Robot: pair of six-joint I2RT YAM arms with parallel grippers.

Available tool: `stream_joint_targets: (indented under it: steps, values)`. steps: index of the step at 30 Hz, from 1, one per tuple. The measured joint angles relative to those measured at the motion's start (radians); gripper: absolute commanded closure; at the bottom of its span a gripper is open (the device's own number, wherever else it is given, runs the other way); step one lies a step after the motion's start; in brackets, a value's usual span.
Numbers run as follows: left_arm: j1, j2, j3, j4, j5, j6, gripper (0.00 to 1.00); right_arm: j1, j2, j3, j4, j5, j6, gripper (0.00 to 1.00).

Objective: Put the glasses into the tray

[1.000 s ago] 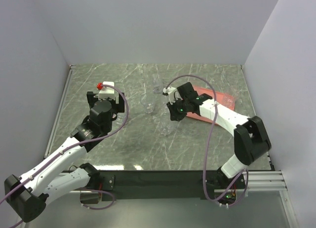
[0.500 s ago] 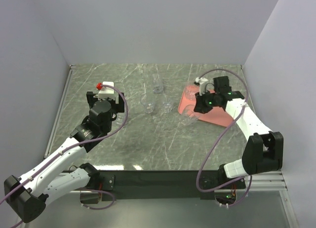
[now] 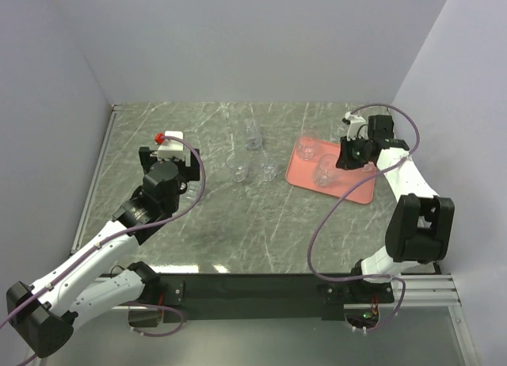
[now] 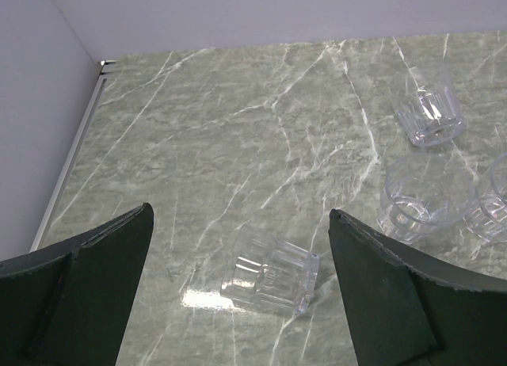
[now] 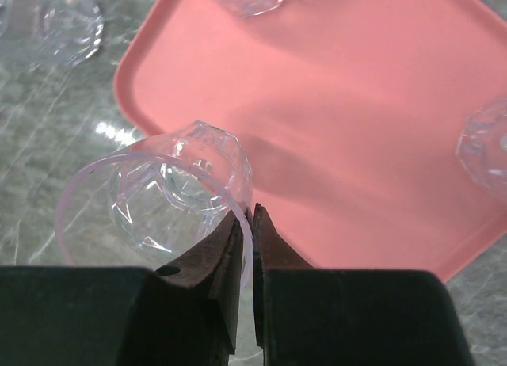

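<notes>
The salmon-pink tray [image 3: 348,188] lies at the right of the table. My right gripper [image 3: 336,165] is shut on the rim of a clear glass [image 3: 323,173] and holds it tilted above the tray's left part. In the right wrist view the fingers [image 5: 238,239] pinch that glass [image 5: 170,200] over the tray's [image 5: 356,104] near corner. Another glass [image 3: 307,148] stands on the tray. My left gripper [image 3: 187,176] is open and empty. A glass [image 4: 269,275] lies on its side below and between its jaws [image 4: 239,215].
Two upright glasses [image 3: 252,136] [image 3: 238,169] [image 3: 269,173] stand mid-table left of the tray, and a third lies on its side behind them. They also show in the left wrist view [image 4: 430,108]. A further glass [image 5: 487,144] sits on the tray at the right wrist view's right edge. White walls enclose the table.
My right arm has swung right from the middle of the table, carrying a glass to above the tray. The left arm has not moved.
</notes>
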State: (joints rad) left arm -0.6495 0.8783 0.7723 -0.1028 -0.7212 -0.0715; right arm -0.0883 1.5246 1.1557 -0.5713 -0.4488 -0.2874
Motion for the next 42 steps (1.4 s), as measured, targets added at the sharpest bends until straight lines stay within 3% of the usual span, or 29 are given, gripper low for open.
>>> stream_joint_targets:
  steps: [14,42]
  values:
    - [0.000,0.001,0.000,0.000,0.001,0.000,0.02,-0.024,0.179,0.169,0.036,0.099,0.079,1.00]
    - [0.000,0.003,0.000,0.000,0.002,0.000,0.02,-0.034,0.387,0.366,0.023,0.158,0.130,1.00]
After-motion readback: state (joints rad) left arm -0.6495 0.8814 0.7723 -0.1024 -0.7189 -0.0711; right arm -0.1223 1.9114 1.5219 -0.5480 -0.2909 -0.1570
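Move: The tray that the right hand's glass is being taken to has its middle about 7 cm ahead of that hand, 2 cm to its left and some 12 cm below. Two glasses already stand in the tray: the left one about 14 cm ahead and 10 cm left of the hand, the right one about 10 cm ahead and 11 cm right. From the left hand the tray lies some 57 cm right and 12 cm ahead, well below. Forward over the tray, quickly at first and then easing off, the right hand carries the glass about 10 cm, drifting some 5 cm right and sinking a little, mostly late on. The wrist swings clockwise by roughly 15 degrees, while the shut fingers keep their pinch on the glass's wall at the rim, bringing the glass into the gap between the two standing glasses. ##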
